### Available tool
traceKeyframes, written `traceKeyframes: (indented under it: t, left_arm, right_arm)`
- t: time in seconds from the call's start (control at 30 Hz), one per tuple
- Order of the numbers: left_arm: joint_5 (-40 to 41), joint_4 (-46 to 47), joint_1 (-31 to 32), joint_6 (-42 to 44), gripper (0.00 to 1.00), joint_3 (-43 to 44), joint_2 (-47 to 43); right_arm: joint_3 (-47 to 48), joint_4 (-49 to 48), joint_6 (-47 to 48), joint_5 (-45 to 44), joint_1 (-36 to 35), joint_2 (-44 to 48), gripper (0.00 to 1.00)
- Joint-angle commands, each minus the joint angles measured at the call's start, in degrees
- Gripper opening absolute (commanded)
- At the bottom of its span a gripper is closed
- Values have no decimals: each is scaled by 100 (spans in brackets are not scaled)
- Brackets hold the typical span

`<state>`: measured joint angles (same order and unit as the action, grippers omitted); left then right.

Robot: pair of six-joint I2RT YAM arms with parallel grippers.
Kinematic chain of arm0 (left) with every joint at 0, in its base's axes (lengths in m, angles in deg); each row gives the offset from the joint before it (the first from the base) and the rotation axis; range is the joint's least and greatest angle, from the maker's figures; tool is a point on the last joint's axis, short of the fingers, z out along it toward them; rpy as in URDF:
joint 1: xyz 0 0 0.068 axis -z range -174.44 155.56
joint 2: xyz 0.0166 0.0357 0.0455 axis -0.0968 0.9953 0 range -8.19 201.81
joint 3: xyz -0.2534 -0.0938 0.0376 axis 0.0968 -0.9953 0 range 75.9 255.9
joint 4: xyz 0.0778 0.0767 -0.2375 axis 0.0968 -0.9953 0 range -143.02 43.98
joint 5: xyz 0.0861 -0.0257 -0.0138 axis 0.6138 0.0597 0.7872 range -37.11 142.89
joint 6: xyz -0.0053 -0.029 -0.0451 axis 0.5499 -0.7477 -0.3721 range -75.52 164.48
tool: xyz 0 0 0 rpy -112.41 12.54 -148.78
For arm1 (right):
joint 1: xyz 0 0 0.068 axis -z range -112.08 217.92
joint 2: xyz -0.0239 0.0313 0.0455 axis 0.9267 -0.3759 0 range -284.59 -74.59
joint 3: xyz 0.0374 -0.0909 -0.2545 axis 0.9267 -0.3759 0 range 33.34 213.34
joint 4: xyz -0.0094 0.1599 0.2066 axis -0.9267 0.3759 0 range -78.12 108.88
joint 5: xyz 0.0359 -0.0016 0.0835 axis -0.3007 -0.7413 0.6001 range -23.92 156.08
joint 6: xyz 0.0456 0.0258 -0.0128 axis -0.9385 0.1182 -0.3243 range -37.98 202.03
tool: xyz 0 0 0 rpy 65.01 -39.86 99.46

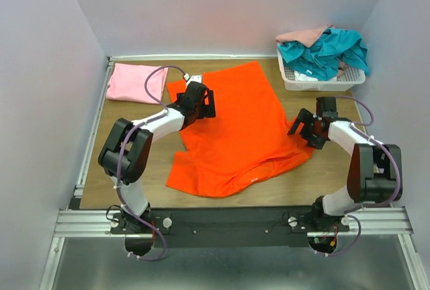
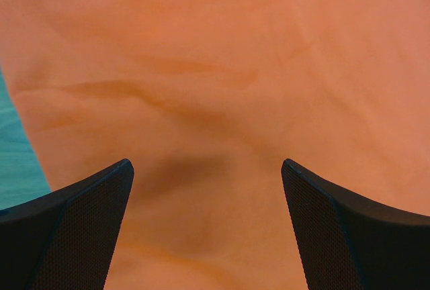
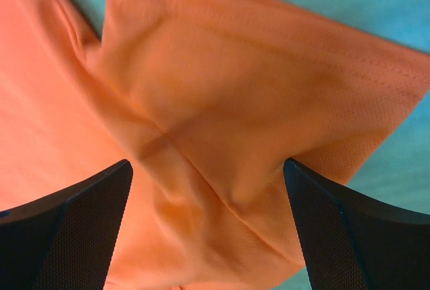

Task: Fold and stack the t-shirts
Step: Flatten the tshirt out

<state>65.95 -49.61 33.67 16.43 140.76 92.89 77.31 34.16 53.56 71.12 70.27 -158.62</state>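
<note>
The bright orange t-shirt (image 1: pixel 235 129) lies spread and wrinkled in the middle of the table. My left gripper (image 1: pixel 203 104) is open above its left upper part; the left wrist view shows orange cloth (image 2: pixel 222 88) between the spread fingers (image 2: pixel 80 229). My right gripper (image 1: pixel 302 129) is open over the shirt's right sleeve (image 3: pixel 255 102), with its fingers (image 3: pixel 349 236) wide apart and nothing held. A folded light pink t-shirt (image 1: pixel 134 82) lies at the back left. The teal t-shirt (image 1: pixel 326 52) and the peach-pink t-shirt (image 1: pixel 302 35) are heaped in the basket.
The white mesh basket (image 1: pixel 316 83) stands at the back right corner. Grey walls close in the table on three sides. A metal rail (image 1: pixel 235 221) runs along the near edge with both arm bases on it.
</note>
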Motion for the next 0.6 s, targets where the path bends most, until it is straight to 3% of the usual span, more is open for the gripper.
traceKeyframes:
  t: [0.0,0.3,0.43,0.57]
  left_arm:
    - [-295,17,-43,37,98,-61,131]
    - [-945,43,263,-631,98,-1607,-535]
    - [-1278,-1,1167,-964,98,-2283,-1071]
    - [-1807,34,2108,-1053,98,-2461,-1721]
  right_arm:
    - [410,-444,52,-117,-33,-640,100]
    - [1928,-637,297,-372,-50,-2547,100]
    - [2431,-655,438,-336,-217,-2900,100]
    - [2468,-690,631,-477,-384,-2470,100]
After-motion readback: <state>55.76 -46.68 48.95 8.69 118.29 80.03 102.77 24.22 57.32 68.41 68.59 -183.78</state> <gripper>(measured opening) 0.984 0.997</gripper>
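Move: The orange t-shirt lies spread beneath both my open hands. Its middle is about 11 cm back and 13 cm right of my left hand, roughly 6 cm below it; the folded pink shirt is some 22 cm left and 6 cm ahead. From my right hand the t-shirt's middle is about 25 cm left and level with it. That hand is on the right sleeve, whose middle is around 3 cm left and 2 cm back; the laundry basket stands 22 cm ahead and 5 cm right. I swing the t-shirt around with open fingers: my right hand, fingertips already on the sleeve, drags it straight forward about 15 cm towards the basket at a level height. My left hand sinks some 5 cm onto the cloth while drawing back, then drags it back towards me and finally to the right, 16 cm back in all, turning clockwise and tipping its fingers further down. ##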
